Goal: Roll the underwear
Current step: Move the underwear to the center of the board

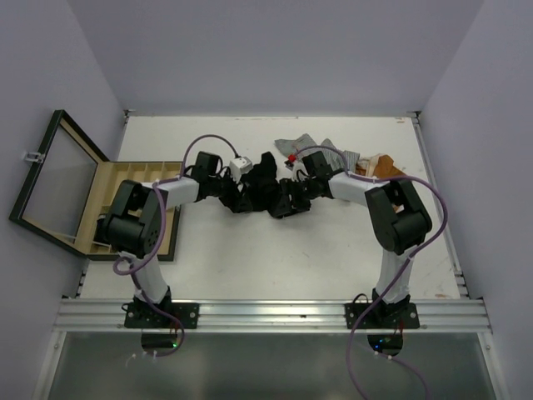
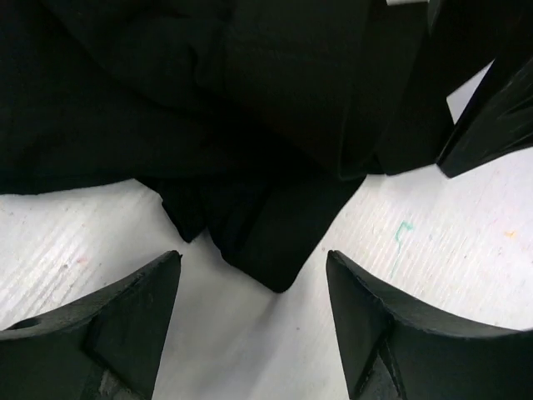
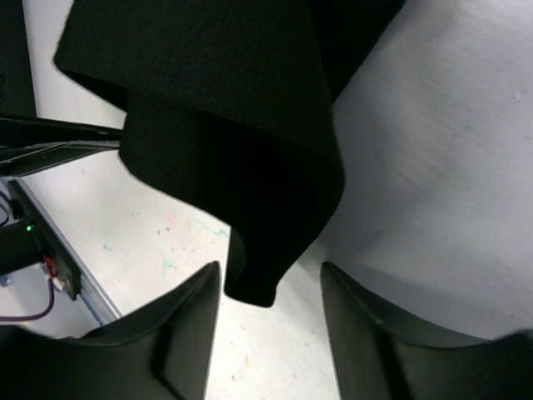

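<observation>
A black underwear [image 1: 265, 185] lies crumpled at the table's middle, between both grippers. My left gripper [image 1: 239, 198] is at its left edge and my right gripper [image 1: 291, 202] at its right edge. In the left wrist view the left gripper [image 2: 252, 260] is open, and a folded corner of the black underwear [image 2: 266, 225] reaches toward the gap without touching either finger. In the right wrist view the right gripper [image 3: 271, 268] is open, and a hanging corner of the black underwear [image 3: 250, 208] dips between the fingers, unpinched. A grey striped underwear [image 1: 312, 150] and an orange-brown one [image 1: 379, 167] lie behind the right arm.
A compartmented wooden box [image 1: 171, 171] sits at the table's left edge, partly under the left arm, with its glass lid [image 1: 54, 179] swung open to the left. The right gripper's fingers [image 2: 487, 108] show at the left wrist view's upper right.
</observation>
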Robot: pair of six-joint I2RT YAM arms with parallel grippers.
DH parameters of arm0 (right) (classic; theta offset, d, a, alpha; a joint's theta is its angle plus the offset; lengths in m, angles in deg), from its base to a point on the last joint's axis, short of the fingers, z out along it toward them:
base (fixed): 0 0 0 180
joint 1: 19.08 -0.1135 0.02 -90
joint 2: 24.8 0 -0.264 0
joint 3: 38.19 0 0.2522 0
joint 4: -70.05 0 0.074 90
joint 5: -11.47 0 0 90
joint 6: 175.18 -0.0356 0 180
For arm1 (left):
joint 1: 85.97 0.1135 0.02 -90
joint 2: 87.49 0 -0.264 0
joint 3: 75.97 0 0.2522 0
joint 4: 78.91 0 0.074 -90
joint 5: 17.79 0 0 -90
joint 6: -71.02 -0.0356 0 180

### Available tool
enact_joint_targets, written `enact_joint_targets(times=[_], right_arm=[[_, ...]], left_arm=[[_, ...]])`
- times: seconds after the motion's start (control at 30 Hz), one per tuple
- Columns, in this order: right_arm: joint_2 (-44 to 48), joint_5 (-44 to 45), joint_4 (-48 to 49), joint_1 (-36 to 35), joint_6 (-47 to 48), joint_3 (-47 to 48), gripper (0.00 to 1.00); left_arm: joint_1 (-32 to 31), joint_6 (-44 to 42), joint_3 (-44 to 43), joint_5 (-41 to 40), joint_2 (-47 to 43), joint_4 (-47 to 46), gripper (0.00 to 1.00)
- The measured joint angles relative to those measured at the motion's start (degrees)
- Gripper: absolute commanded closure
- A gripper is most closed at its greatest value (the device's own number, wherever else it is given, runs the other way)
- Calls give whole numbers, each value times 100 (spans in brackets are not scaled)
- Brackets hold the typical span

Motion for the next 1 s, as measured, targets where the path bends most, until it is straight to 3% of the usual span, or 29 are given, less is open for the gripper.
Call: enact_joint_targets(times=[0.1, 0.2, 0.37, 0.43, 0.47, 0.7, 0.83, 1.0], right_arm=[[-31, 184, 13, 0, 11, 4, 62], [-74, 319, 24, -2, 24, 4, 74], [-79, 553, -4, -2, 179, 28, 97], [-72, 612, -66, -2, 289, 55, 100], [-61, 664, -136, 0, 369, 79, 100], [778, 1335, -813, 2, 1591, 127, 100], [1528, 1939, -1084, 2, 2564, 297, 100], [1714, 2605, -1300, 2, 3753, 927, 100]], left_arm=[[37, 291, -146, 199, 195, -129, 31], [63, 538, -275, 343, 361, -192, 46], [72, 752, -382, 490, 533, -127, 79], [96, 820, -387, 549, 544, 42, 97], [114, 861, -389, 581, 544, 175, 100], [542, 787, -470, 920, 249, 1128, 100], [710, 522, -964, 1058, -105, 1917, 100], [691, 271, -1897, 1281, -225, 2669, 100]])
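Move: The black underwear lies bunched between the hands, its middle about 7 cm right of and 3 cm ahead of the left hand, and some 6 cm left of and 6 cm ahead of the right, roughly 2 cm below both. The grey striped cloth is about 15 cm ahead of the right hand and 11 cm to its right. The compartment box's middle sits some 30 cm left of the left hand and 3 cm back. Sinking and edging inward only a centimetre or so, both hands shut their open fingers on the near corners of the underwear and pinch them. Both then climb with the cloth: the left almost straight up by about 10 cm, the right up about 13 cm while pulling forward and to the right, away from the left hand, its wrist turning so the fingers swing forward. ##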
